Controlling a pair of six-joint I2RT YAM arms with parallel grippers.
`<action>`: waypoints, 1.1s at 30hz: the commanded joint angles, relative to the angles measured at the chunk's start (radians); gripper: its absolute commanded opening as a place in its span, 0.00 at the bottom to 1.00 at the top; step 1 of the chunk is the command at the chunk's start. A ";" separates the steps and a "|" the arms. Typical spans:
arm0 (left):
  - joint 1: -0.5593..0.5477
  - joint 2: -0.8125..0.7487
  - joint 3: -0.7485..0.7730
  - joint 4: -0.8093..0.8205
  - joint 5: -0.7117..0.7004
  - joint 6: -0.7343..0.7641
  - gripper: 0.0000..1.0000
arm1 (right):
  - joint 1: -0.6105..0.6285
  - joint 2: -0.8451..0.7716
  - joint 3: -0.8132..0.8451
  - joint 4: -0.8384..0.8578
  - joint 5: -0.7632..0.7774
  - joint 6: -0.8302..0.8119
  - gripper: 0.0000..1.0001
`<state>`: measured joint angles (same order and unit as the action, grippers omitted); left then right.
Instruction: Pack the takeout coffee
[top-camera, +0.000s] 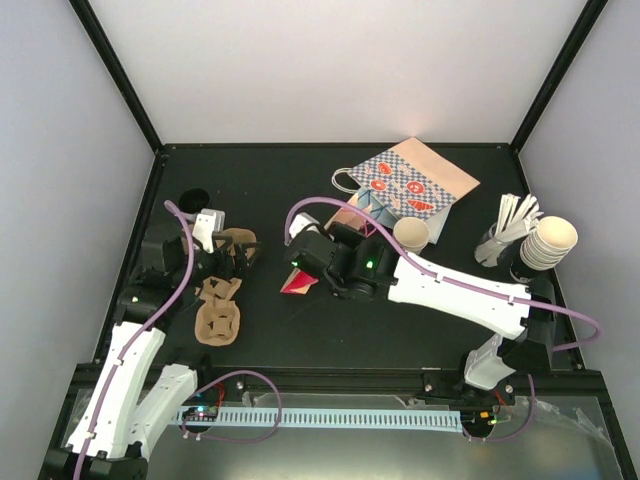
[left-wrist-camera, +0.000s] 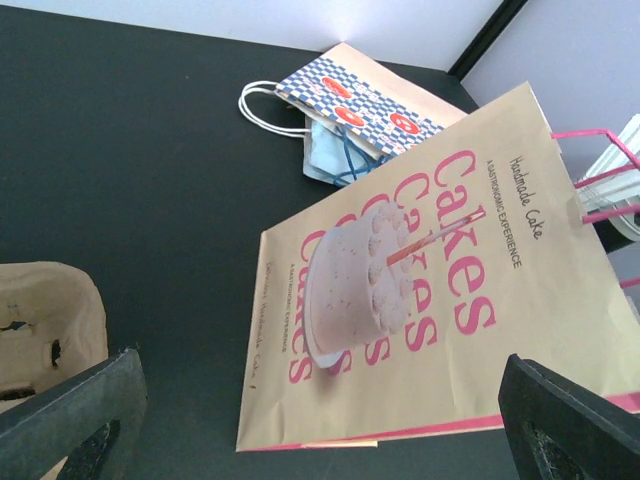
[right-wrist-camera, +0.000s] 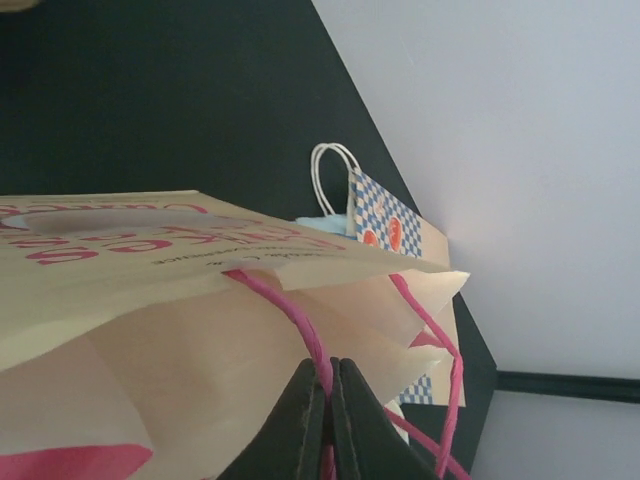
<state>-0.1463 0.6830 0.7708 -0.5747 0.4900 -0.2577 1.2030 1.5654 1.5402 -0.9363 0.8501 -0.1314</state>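
The takeout coffee (top-camera: 411, 233), a small pale cup with a cream inside, stands just right of my right wrist, in front of the checkered bag. A kraft bag (left-wrist-camera: 420, 300) printed "Cakes" in pink is held tilted over the table; in the top view only a pink corner (top-camera: 298, 285) shows under the right arm. My right gripper (right-wrist-camera: 328, 375) (top-camera: 303, 263) is shut on the bag's pink handle (right-wrist-camera: 285, 305), lifting its mouth edge. My left gripper (left-wrist-camera: 320, 410) (top-camera: 240, 255) is open, with the bag's bottom edge lying between its fingers (left-wrist-camera: 75, 420) at a distance.
A blue-checkered paper bag (top-camera: 420, 185) (left-wrist-camera: 350, 105) lies flat at the back. A stack of nested cream cups (top-camera: 550, 243) and a holder of white sticks (top-camera: 505, 225) stand at the right. A cardboard cup carrier (top-camera: 218, 315) (left-wrist-camera: 40, 325) lies by the left arm. A small black cup (top-camera: 195, 197) sits far left.
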 joint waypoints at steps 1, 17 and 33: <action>-0.007 0.009 0.045 -0.001 0.038 -0.006 0.99 | 0.048 -0.023 -0.033 0.041 -0.022 0.031 0.05; -0.033 0.022 0.015 0.017 0.122 -0.016 0.99 | 0.073 -0.056 -0.097 0.058 -0.207 0.097 0.35; -0.409 0.133 0.045 0.007 -0.187 0.028 0.99 | -0.001 -0.259 -0.204 0.072 -0.503 0.282 0.66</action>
<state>-0.4808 0.7879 0.7681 -0.5537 0.4164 -0.2684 1.2369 1.3449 1.3808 -0.8665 0.4362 0.0601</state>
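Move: The right hand still pinches the pink handles of the cake bag; the bare patch of table the bag is taken to is about 3 cm back and 9 cm left of this hand, some 20 below. From the same hand, the white paper cup stands 3 cm ahead and 13 right, the checkered bag 18 ahead and 13 right, and the near cup tray 10 back and 30 left. From the open left hand, the hanging cake bag's middle is level, 15 cm right and about 10 below. The right hand draws the cake bag back towards its own base and down about 4 cm over the bare table, then opens to roughly two thirds and lets go of the handles, still easing back to some 7 cm in all while rising about 3 cm and rolling its left side up as the fingers tip down. The left hand, fingers staying wide open, starts slowly and then swings about 7 cm to the right with a smaller shift back and a late dip, turning some 15 degrees clockwise to come over the bag's left part, with no touch to be made out. ##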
